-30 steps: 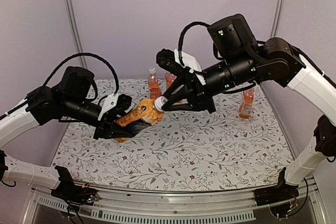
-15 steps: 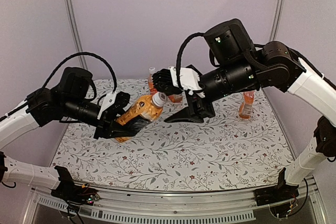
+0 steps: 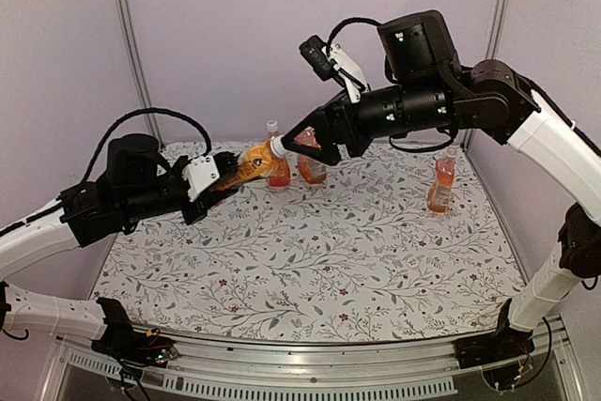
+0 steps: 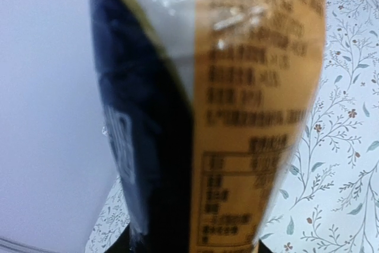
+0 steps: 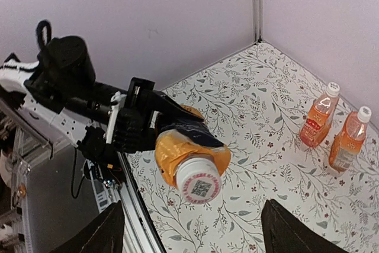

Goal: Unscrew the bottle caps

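Observation:
My left gripper [image 3: 223,172] is shut on an orange-labelled bottle [image 3: 246,162], held tilted above the table with its neck toward the right arm. In the left wrist view the bottle's label [image 4: 249,117] fills the frame. Its white bottle cap [image 5: 201,185], printed with a code, faces the right wrist camera. My right gripper [image 5: 192,205] is open, one finger on each side of the cap [image 3: 279,146] and neither touching it. Three more capped bottles stand on the table: one [image 3: 274,155] at the back, one [image 3: 311,168] behind the right gripper [image 3: 299,141], one [image 3: 440,185] at the right.
The floral table mat [image 3: 319,260] covers the table. Two of the standing bottles [image 5: 318,121] [image 5: 349,141] are side by side near the wall in the right wrist view. Pale walls close the back and sides. A metal rail [image 3: 282,377] runs along the near edge.
My right gripper has let go of the cap, opened wide and turned partway. Both arms have shifted toward the back, the left carrying the bottle with it.

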`<state>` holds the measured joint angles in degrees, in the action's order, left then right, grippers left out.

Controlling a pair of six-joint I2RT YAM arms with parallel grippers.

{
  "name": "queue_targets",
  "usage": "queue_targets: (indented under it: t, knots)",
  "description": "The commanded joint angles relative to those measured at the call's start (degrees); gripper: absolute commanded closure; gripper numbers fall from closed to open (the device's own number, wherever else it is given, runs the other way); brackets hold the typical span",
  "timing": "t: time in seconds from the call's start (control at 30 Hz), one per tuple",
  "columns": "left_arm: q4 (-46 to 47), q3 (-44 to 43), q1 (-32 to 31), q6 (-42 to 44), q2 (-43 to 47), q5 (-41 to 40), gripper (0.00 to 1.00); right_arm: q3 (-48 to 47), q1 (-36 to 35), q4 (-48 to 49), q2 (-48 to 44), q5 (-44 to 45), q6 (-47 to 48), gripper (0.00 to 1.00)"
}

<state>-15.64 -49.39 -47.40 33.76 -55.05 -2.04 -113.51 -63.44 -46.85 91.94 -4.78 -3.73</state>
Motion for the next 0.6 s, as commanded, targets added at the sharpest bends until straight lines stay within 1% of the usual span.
queue_targets:
  t: [0.0,0.13,0.17,0.27,0.33,0.4,0.5,0.57]
  knots:
    - [7.94,1.72,-1.01,7.70,-0.03,-9.46,0.66,-3.64,3.66,-1.63,5.31,-4.27,-23.36,0.23]
    - [8.49,3.13,-1.29,8.43,0.57,-8.90,0.66,-6.02,4.03,-1.65,7.79,-7.93,-27.49,0.28]
    - [8.52,3.32,-1.34,8.40,0.71,-8.74,0.66,-6.72,4.19,-1.64,8.73,-8.92,-27.61,0.31]
    - [8.45,3.29,-1.38,7.81,0.77,-8.21,0.65,-8.30,4.45,-1.62,10.32,-11.26,-28.04,0.50]
    - [8.30,3.04,-1.38,7.56,0.76,-8.16,0.65,-8.27,4.43,-1.61,10.69,-11.79,-27.87,0.60]
    - [8.18,2.80,-1.38,7.55,0.65,-8.41,0.65,-7.74,4.44,-1.69,10.59,-11.98,-27.81,0.64]
    - [8.28,2.80,-1.38,7.43,0.52,-8.75,0.65,-6.55,4.41,-2.05,10.09,-12.14,-27.69,0.64]
    - [8.43,2.87,-1.38,7.21,0.60,-8.57,0.65,-5.34,4.41,-2.13,9.33,-11.68,-27.62,0.68]
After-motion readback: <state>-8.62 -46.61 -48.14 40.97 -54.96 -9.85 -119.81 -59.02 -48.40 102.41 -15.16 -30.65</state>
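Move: The cap of the bottle that the left hand holds lies about 5 cm to the right hand's left, 1 cm ahead and 5 cm lower; from the left hand it is some 10 cm to the right, 3 cm back and 8 cm higher. Three bottles stand roughly 32 cm below the right hand: the left orange bottle 25 cm ahead and 9 cm left, the middle orange bottle 25 cm straight ahead, the side bottle 16 cm ahead and 33 cm right. The white cap is what the right hand closes in on: open fingers go forward a little over 3 cm, then down about 4 cm and left, the hand turning some 30 degrees to line up with the bottle's neck. The fingers narrow from wide open until they stand close on both sides of the cap. The left hand keeps its grip on the bottle, easing about 2 cm forward and tipping up slightly. ##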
